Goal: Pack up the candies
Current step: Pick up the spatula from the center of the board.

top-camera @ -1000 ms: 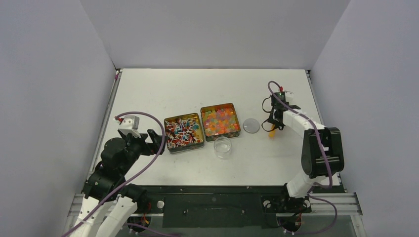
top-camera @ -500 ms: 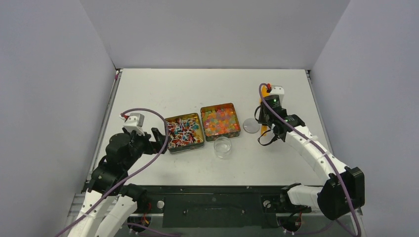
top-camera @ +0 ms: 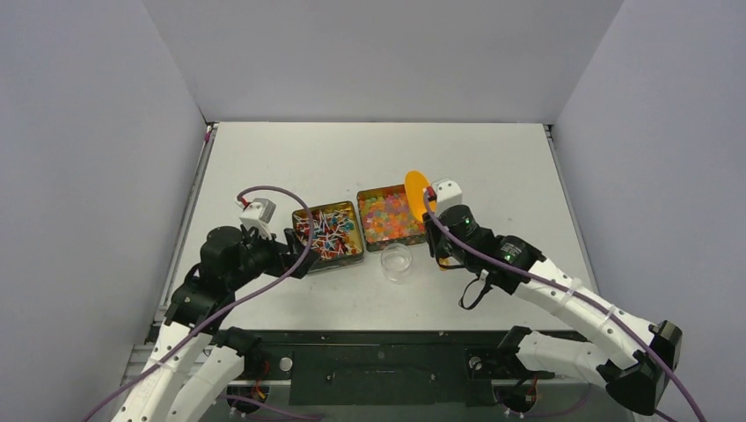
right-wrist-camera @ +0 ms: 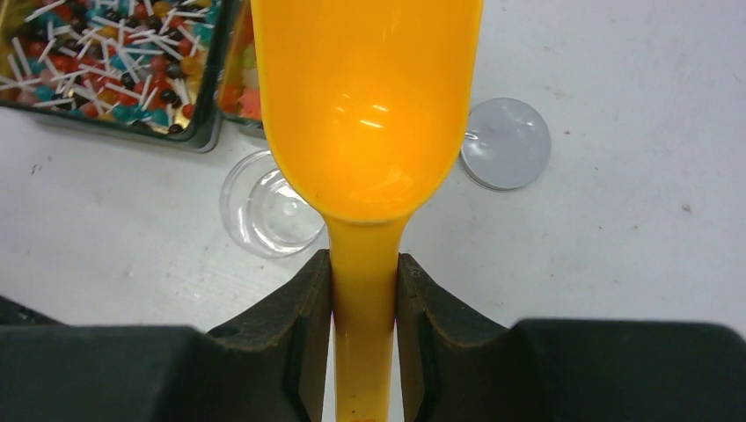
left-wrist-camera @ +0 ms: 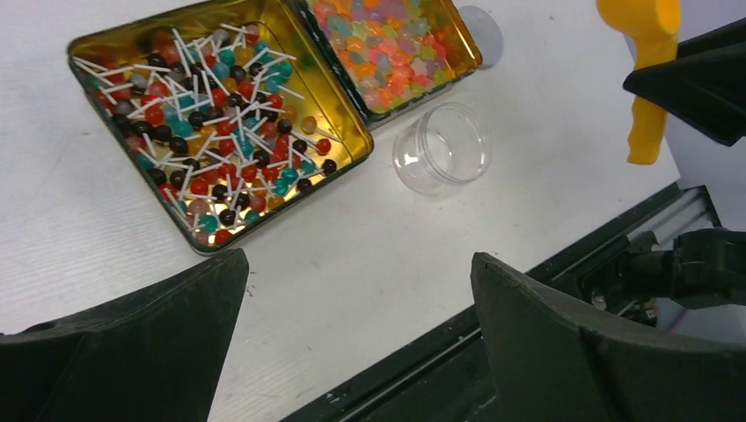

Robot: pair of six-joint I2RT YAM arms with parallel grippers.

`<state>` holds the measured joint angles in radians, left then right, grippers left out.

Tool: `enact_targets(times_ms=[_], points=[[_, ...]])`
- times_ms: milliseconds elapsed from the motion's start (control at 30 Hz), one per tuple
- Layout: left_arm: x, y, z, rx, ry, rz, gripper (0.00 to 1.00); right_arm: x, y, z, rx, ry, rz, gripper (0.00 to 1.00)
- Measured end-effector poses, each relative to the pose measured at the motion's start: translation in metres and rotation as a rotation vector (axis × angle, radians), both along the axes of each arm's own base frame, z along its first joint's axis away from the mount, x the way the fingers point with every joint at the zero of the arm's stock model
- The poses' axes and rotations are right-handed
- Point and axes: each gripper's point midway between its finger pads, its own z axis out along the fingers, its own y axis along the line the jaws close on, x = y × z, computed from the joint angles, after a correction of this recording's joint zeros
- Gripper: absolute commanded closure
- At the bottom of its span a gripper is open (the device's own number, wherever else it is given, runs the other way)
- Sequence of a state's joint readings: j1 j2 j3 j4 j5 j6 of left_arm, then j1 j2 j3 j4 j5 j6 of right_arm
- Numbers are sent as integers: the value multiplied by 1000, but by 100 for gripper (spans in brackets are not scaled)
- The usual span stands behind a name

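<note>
The candies fill two golden tins. The left tin (top-camera: 327,236) (left-wrist-camera: 211,123) (right-wrist-camera: 106,61) holds red, blue and dark pieces with white sticks. The right tin (top-camera: 390,215) (left-wrist-camera: 396,48) holds orange, yellow, pink and green beads. A clear empty jar (top-camera: 397,261) (left-wrist-camera: 442,158) (right-wrist-camera: 264,207) stands in front of the bead tin. My right gripper (top-camera: 437,242) (right-wrist-camera: 365,290) is shut on the handle of the orange scoop (top-camera: 415,192) (right-wrist-camera: 369,105) (left-wrist-camera: 647,53). The scoop's empty bowl hangs over the bead tin's right edge. My left gripper (top-camera: 299,255) (left-wrist-camera: 356,264) is open and empty, just front-left of the left tin.
The jar's round clear lid (right-wrist-camera: 506,143) (left-wrist-camera: 482,25) lies flat on the table right of the bead tin; my right arm hides it in the top view. The black base rail (top-camera: 378,352) runs along the table's near edge.
My right arm has swung left from beyond the lid, carrying the scoop to the bead tin and jar. My left gripper has edged right towards the left tin.
</note>
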<state>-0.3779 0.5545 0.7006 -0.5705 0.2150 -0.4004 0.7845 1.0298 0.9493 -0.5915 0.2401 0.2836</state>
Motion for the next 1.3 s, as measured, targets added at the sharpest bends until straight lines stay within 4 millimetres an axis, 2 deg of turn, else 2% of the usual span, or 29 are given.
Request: enact_targets(times_ms=[100,367,467,667,733,900,1067,1200,1300], points=[[-6,-12,4,-43,58,-52,4,-21,18,0,-25,-9,93,100],[-27,-36,55,-170,79,-193,4,-78,53,-7,-167,-59,323,100],[-36,-40,65,-196,92,-229,4,-95,61,-11,-242,-96,393,100],[-53,-44,60,-220,170,-274,1,-122,79,-12,-359,-178,518,100],[-57,-45,60,-228,184,-291,6,-129,86,-10,-381,-203,552,100],[-65,-48,60,-242,201,-325,11,-141,99,1,-392,-244,616,100],[-69,-50,47,-240,247,-342,20,-148,115,17,-386,-278,661,100],[-68,-50,38,-231,285,-342,23,-150,122,22,-400,-290,685,100],[-67,-51,35,-224,294,-343,30,-149,122,21,-413,-295,693,100]])
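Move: The right hand grips the yellow spatula by its handle, and the left gripper it goes to is about 27 cm to its left and 4 cm nearer the base. From the left hand, the spatula's scoop lies some 13 cm ahead, 23 cm right and 2 cm up. The glass jar is 5 cm ahead, 19 cm right and 16 cm below; the lollipop tin 12 cm ahead, 3 cm right and 18 cm below. Still pinching the spatula, the right hand draws back about 15 cm and swings 11 cm left to the near side of the jar, turning some 40 degrees counter-clockwise so the scoop comes round towards the left gripper. The left hand comes to meet it, going back about 7 cm and 5 cm right, rising and then sinking a little as it turns clockwise and tips down, then starts closing its wide-open fingers around the scoop, contact not clear. ##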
